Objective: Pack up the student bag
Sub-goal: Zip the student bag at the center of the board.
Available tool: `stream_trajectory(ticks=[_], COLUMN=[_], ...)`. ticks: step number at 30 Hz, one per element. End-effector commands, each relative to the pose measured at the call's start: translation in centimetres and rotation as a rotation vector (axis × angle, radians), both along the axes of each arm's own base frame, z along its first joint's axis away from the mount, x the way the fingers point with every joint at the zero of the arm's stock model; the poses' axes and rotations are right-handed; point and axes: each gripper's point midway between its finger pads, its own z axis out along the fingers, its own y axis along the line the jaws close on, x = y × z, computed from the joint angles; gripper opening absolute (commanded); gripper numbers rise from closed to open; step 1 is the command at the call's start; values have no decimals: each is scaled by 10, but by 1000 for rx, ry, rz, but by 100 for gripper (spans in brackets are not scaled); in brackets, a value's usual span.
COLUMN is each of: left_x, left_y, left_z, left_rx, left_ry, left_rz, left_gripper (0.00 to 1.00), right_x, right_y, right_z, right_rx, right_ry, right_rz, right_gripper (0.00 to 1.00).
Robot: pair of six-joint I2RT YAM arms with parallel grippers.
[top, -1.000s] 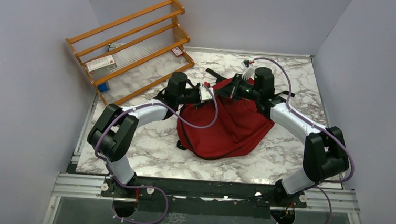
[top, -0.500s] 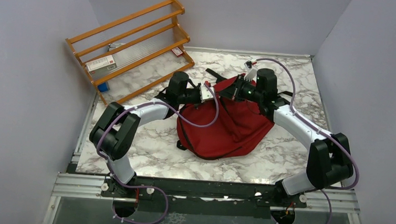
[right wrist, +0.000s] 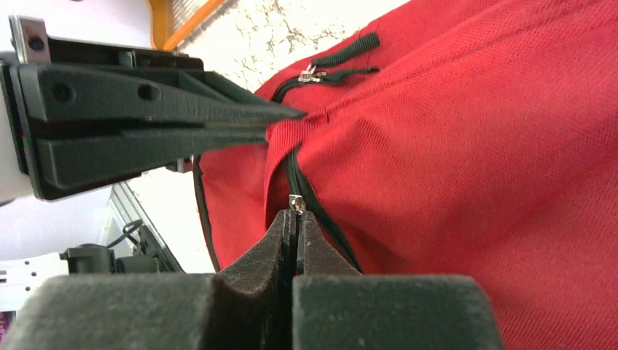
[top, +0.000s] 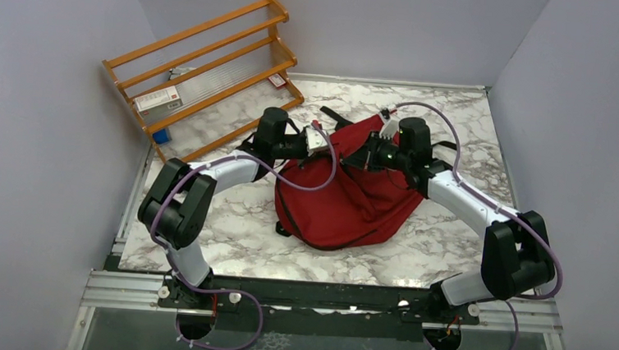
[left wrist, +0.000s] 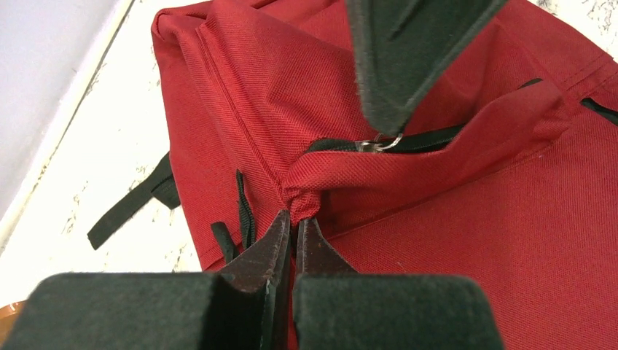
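Observation:
The student bag point(top: 345, 202), dark red with black zipper trim, lies slumped mid-table. My left gripper point(left wrist: 297, 219) is shut on a bunched fold of its red fabric point(left wrist: 313, 191) at the end of the zipper. My right gripper point(right wrist: 296, 213) is shut on the small metal zipper pull point(right wrist: 295, 203) of the black zipper point(right wrist: 321, 226). The two grippers meet over the bag's top edge, left gripper point(top: 333, 146) and right gripper point(top: 359, 158) a short way apart. The left fingers point(right wrist: 182, 124) show large in the right wrist view. The bag's inside is hidden.
A tilted orange wooden rack point(top: 207, 69) holding a few flat items stands at the back left. Black straps point(top: 335, 115) trail from the bag toward the back. Grey walls close the table on three sides.
The left gripper has shut on the bag's fabric. The right gripper, still shut, has shifted slightly nearer, and the bag's top edge has bunched between the two.

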Motion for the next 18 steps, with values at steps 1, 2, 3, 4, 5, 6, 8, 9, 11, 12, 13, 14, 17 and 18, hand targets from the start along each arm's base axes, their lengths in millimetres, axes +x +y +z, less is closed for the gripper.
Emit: stream_trajectory(ticks=[1,2,3,4,5,6,8,9,11,12,13,14,17,18], left_x=[38,41,44,46,49,51,56,59,64,67,71,75,87,91], left_y=[27,28,28,29,29,30,31,32,34,35,37,39,43,44], left_z=[-2,-4,-5,-7,-7,-9,-11,-12,-14,-15,-16,-18,-21,-21], left_rx=[26,29,33,38,42,48,54,54,51,51,50,52,50,46], left_ry=[18,26,31,39,44,51,63,70,82,89,96,102,118,120], left_rz=[147,160,170,176,181,186,200,210,227,239,253,268,301,312], left_gripper=[0,0,0,0,0,0,0,0,0,0,0,0,0,0], right_x=[-27,-29,-31,-32,-35,-37,-40,-42,-45,-47,-49,-50,-57,-60], right_y=[-6,-7,-8,-8,-9,-10,-12,-14,-17,-19,-21,-23,-28,-30], right_z=[-11,-14,-17,-19,-22,-24,-29,-31,-34,-36,-38,-39,-43,-45], right_rx=[-25,-32,-38,-44,-51,-58,-73,-81,-99,-110,-120,-129,-153,-159], right_ry=[58,66,72,76,83,87,98,104,111,116,120,122,135,143], right_rz=[69,73,77,80,84,89,96,97,96,94,91,88,83,84], right_gripper=[1,1,1,1,1,1,1,1,1,1,1,1,1,1])
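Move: The right gripper already holds the zipper pull; the zipper's open stretch runs from there, centred about 8 cm back, 5 cm to its right and 4 cm lower. The left gripper still pinches the zipper end right at its tips, with the pull about 3 cm back and 5 cm right of the left hand, level with it. The black strap lies some 11 cm ahead of the left hand, 3 cm right and 12 cm down. Draw the right gripper back and down about 4 cm each, with some 2 cm to the right, dragging the pull along the zipper away from the left hand with the fingers kept shut. Meanwhile take the left gripper the other way, forward about 4.5 cm, sinking and drifting a little left, keeping its pinch on the zipper end while its wrist turns slightly counter-clockwise and tips over. ##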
